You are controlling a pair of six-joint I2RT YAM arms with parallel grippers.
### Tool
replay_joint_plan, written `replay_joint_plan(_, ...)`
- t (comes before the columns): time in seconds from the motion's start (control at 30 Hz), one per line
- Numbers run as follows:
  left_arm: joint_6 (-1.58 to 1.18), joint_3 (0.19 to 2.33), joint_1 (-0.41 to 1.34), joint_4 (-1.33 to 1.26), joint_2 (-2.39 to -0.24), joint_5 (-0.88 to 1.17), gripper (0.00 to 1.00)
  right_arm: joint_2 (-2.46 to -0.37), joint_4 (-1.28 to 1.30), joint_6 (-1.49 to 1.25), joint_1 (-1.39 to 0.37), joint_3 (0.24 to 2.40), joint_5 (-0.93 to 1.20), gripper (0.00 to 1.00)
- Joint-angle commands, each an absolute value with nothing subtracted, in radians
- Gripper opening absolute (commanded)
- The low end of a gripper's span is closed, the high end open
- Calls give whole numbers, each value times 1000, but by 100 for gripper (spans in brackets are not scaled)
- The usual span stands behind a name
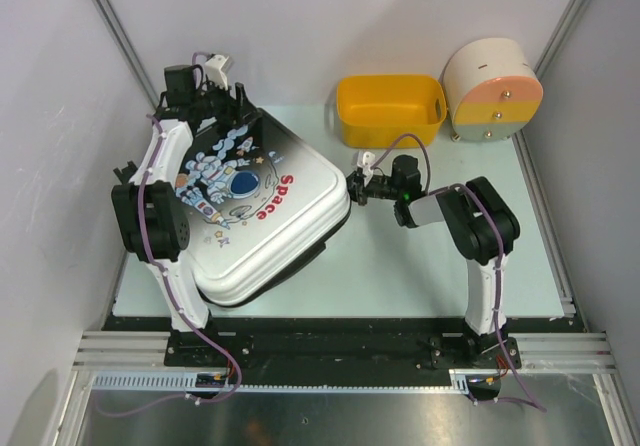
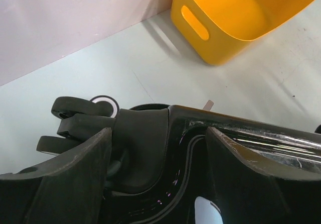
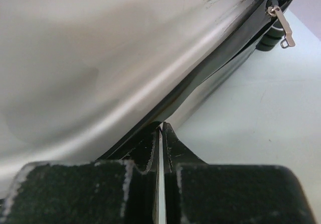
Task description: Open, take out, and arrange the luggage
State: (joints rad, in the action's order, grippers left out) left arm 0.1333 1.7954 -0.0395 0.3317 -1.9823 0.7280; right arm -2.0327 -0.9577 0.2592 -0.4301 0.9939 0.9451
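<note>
The luggage (image 1: 260,206) lies flat on the table at the left, its white-to-black lid with the astronaut "Space" print facing up. My left gripper (image 1: 228,106) is at its far black corner by the wheels (image 2: 75,116). In the left wrist view the gripper (image 2: 159,133) stands open, its fingers on either side of the glossy black shell (image 2: 185,133); no pad is seen pressing on it. My right gripper (image 1: 353,184) is shut, and its tips (image 3: 161,126) meet the dark seam on the right side of the luggage (image 3: 100,58). A zipper pull (image 3: 281,25) hangs further along that seam.
A yellow plastic basket (image 1: 390,131) stands at the back, just right of the luggage, and also shows in the left wrist view (image 2: 225,33). A round cream-and-orange drawer box (image 1: 492,91) sits at the back right corner. Walls close in the table on the left, back and right.
</note>
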Motion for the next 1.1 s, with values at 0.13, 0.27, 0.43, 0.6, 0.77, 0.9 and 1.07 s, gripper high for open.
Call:
replay_joint_plan(0.13,221,1753,12,692,-1970,773,99,-2021,-1122,198,-471,1103,801,19)
replay_joint_plan(0.27,201,1821,-29,695,-1881,724,100,-1907,-855,253,-408,1100,743,48)
replay_joint_plan(0.43,181,1832,-147,706,-1761,655,100,-1740,-481,346,-344,1100,695,63)
replay_joint_plan(0.6,216,1760,-277,707,-1700,594,100,-1565,-117,304,-336,1068,601,71)
replay_joint_plan(0.77,253,1723,-351,706,-1732,600,100,-1402,72,125,-370,942,594,68)
replay_joint_plan(0.9,281,1694,-367,709,-1753,641,99,-1267,69,-4,-484,797,612,70)
replay_joint_plan(1.07,317,1603,-368,709,-1734,650,93,-1270,-82,-188,-670,724,537,72)
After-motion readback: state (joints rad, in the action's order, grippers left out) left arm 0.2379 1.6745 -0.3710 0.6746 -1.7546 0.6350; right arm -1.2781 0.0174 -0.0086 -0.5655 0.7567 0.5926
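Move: The wheel-side edge of the suitcase has its middle about 9 cm back and 16 cm left of the left hand, and slightly lower; the suitcase's middle lies some 24 cm back, 2 cm right and 12 cm down. From the right hand, the near-right side of the suitcase centres roughly 19 cm back and 15 cm left, about level with it. The yellow bin stands about 22 cm ahead of that hand, 10 cm right and slightly lower. Leftward and back along the wheel-side edge, the left hand shifts about 19 cm, opening off the far wheel corner, arching some 5 cm up, then sinking until its wide fingers straddle the edge. The right hand takes its shut fingertips off the right corner's seam, rises rightward while opening, then sweeps back and down beside the near-right side, tipping downward. ##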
